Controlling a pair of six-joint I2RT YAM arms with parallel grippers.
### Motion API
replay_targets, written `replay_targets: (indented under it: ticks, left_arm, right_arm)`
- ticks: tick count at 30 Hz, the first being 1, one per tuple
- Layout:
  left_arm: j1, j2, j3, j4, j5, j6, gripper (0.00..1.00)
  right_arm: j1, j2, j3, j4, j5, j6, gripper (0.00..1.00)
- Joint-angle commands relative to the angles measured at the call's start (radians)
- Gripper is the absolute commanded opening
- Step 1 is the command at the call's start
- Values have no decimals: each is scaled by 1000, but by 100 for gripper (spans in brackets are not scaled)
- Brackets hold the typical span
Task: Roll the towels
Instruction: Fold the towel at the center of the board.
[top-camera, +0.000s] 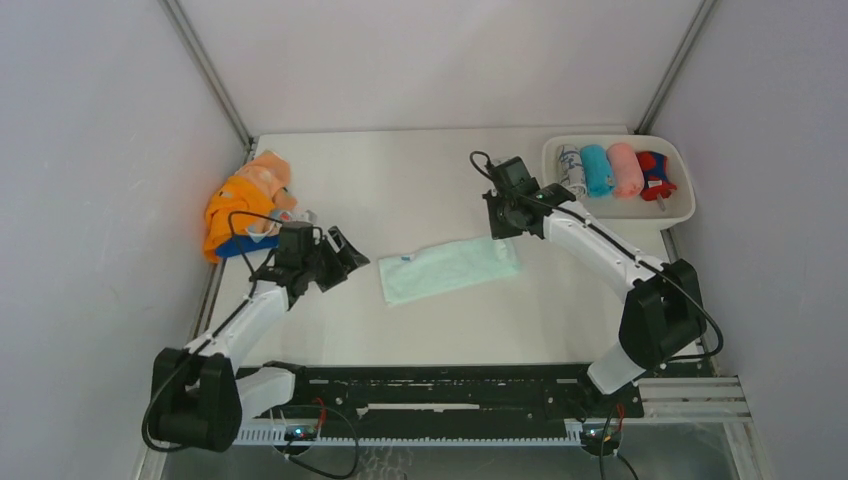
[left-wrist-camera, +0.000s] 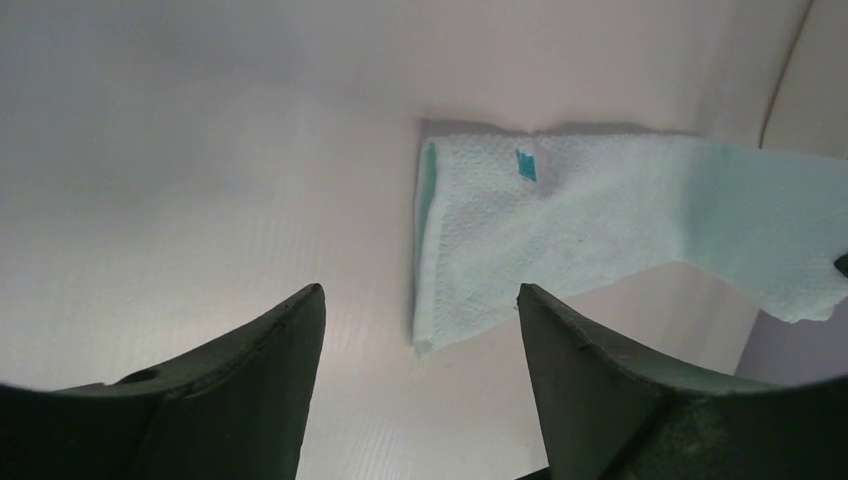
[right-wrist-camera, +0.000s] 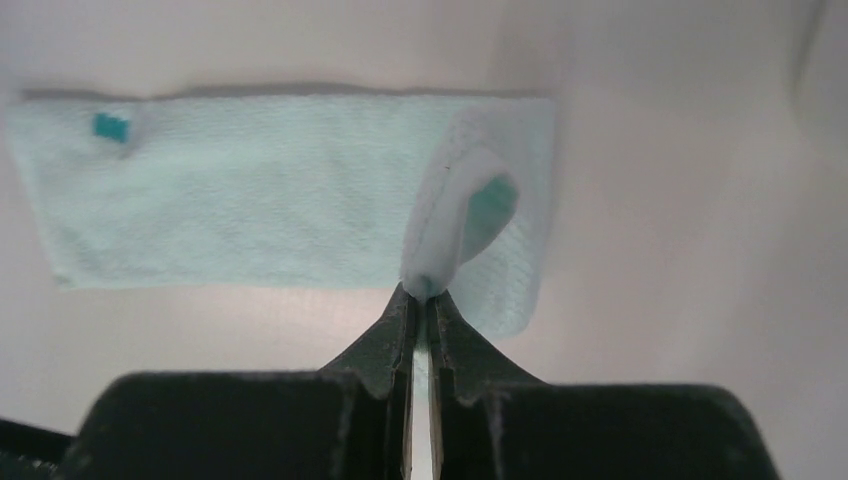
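Note:
A pale mint towel, folded into a long strip, lies flat across the middle of the table. My right gripper is shut on the strip's right end. In the right wrist view that gripper pinches a raised, curled-over corner of the mint towel. My left gripper stands open just left of the strip's left end and touches nothing. In the left wrist view the mint towel lies ahead of the left gripper, its near corner between the two fingertips' lines.
A heap of unrolled towels, orange, peach and blue, lies at the table's left edge. The white oval tray at the back right holds several rolled towels, among them turquoise and pink.

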Motion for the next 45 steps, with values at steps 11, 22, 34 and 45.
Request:
replay_targets:
  ticks: [11,22,34,45]
  left_arm:
    - [-81,299,3,354,50,-103,48]
    - [-120,412,-28,405,53,-114,39]
    - [-124,423,-60,430,52,-116,27]
    - [-132,425,-68,437,44,-117,15]
  right_arm:
    - [134,99,65,201,-247,44,0]
    - [226,202,162,193,-272,48,1]
    - [315,389,301,113,-247,26,3]
    - [360,435,391,43,-258,1,6]
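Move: The towel's left end lies about 2 cm ahead, 6 cm right and 8 cm below my left hand; its small blue tag is some 5 cm ahead and 10 cm right, the towel pile about 11 cm ahead and 20 cm left. My right hand already holds the towel's lifted right end; the left end is about 25 cm left, 4 cm back and 13 cm below it, and the white bin some 13 cm ahead, 22 cm right. I carry the lifted right end about 20 cm left over the towel towards its left end, drawing back a little and dipping late while my right wrist turns some 25 degrees counter-clockwise; that grip stays on. Meanwhile my left hand drops about 7 cm and slides right, its fingers closing from wide to nearly shut around the towel's left edge to pinch it. ##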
